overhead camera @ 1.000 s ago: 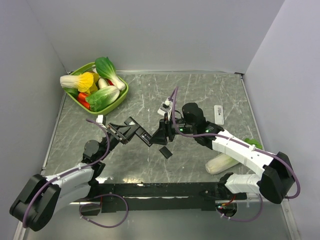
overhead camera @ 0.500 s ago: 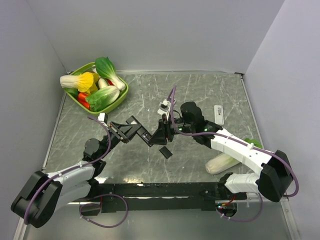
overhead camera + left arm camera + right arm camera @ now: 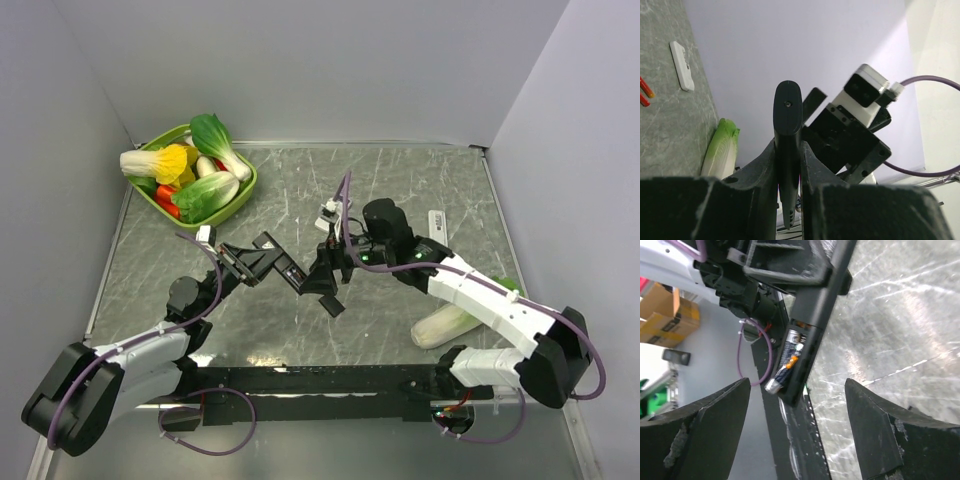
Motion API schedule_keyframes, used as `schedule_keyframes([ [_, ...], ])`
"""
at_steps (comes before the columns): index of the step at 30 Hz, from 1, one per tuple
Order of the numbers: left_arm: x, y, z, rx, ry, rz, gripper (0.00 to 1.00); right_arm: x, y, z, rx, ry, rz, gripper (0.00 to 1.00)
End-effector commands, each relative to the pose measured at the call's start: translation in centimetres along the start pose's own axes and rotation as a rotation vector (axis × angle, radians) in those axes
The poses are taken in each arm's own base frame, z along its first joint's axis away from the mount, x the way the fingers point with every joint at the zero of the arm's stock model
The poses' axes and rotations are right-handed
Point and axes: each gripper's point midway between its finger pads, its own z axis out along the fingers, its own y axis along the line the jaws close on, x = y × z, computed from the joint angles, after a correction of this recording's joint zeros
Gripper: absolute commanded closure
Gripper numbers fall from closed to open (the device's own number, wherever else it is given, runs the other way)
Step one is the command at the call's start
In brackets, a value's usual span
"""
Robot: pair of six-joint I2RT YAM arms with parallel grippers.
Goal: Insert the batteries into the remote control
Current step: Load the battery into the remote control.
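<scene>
My left gripper [image 3: 264,258] is shut on a black remote control [image 3: 287,271] and holds it above the table, edge-on between its fingers [image 3: 788,125]. In the right wrist view, a dark battery [image 3: 785,365] with an orange band and a silvery end lies in the remote's [image 3: 817,315] open compartment. Whether it sits fully in, I cannot tell. My right gripper [image 3: 795,427] is open, its wide jaws on either side of the remote's end and touching nothing [image 3: 322,277]. Two orange-red batteries [image 3: 644,92] lie on the table, at the left edge of the left wrist view.
A small black cover [image 3: 332,305] lies on the table under the grippers. A white remote [image 3: 437,225] lies at the right, with a napa cabbage [image 3: 445,325] nearer to me. A green basket [image 3: 245,190] of vegetables stands at the back left.
My right gripper has opened wide and come slightly nearer. The battery stays in the remote's compartment. The left arm has held the remote still.
</scene>
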Motion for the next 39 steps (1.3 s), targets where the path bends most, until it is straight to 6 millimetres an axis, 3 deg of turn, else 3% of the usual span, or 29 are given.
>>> schedule_keyframes([
  [1,0.2,-1.6,0.4,0.052,0.027,0.028,0.98,-3.4,2.0,-2.7,0.014,-0.074,-0.199,0.16],
  [11,1.1,-0.4,1.1,-0.013,0.12,0.034,0.98,-3.6,2.9,-4.5,-0.024,-0.119,-0.612,0.2],
  [15,1.2,0.1,1.3,-0.047,0.139,0.048,0.98,-3.1,3.6,-4.7,-0.085,-0.154,-0.812,0.36],
  [18,1.3,-0.1,1.5,-0.049,0.157,0.076,0.98,-2.7,3.8,-4.3,-0.13,-0.146,-0.893,0.4],
  [20,1.3,-0.1,1.5,-0.054,0.163,0.083,0.98,-2.4,3.6,-3.7,-0.152,-0.136,-0.914,0.41],
  [25,1.4,-0.1,1.5,-0.058,0.173,0.093,0.98,-1.9,3.6,-2.6,-0.179,-0.141,-0.971,0.58],
  [39,1.5,-0.6,1.5,-0.039,0.185,0.091,0.98,0.4,2.9,-0.9,-0.227,-0.046,-0.986,0.59],
])
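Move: The remote control's open battery compartment, two batteries already in it, lies about 5 cm to the right hand's left, straight ahead or back 0, and roughly level with that hand. The left gripper, pinching the remote's middle, is 10 cm to the right hand's left and 4 cm farther out. The battery cover lies on the table, some 5 cm right, 3 cm back and 15 cm below the right hand. From the left hand the compartment is about 5 cm right and 4 cm back. Still pinching the remote control, the left hand shifts it some 2 cm right and 2 cm down, rolling its right side down about 10 degrees. The right hand, empty, backs up and to the right about 5 cm, then comes down and left again, drawing slightly back, while its wrist rolls some 50 degrees and its fingers close to half their gap, ending with the tips close at the batteries; contact can't be seen. ##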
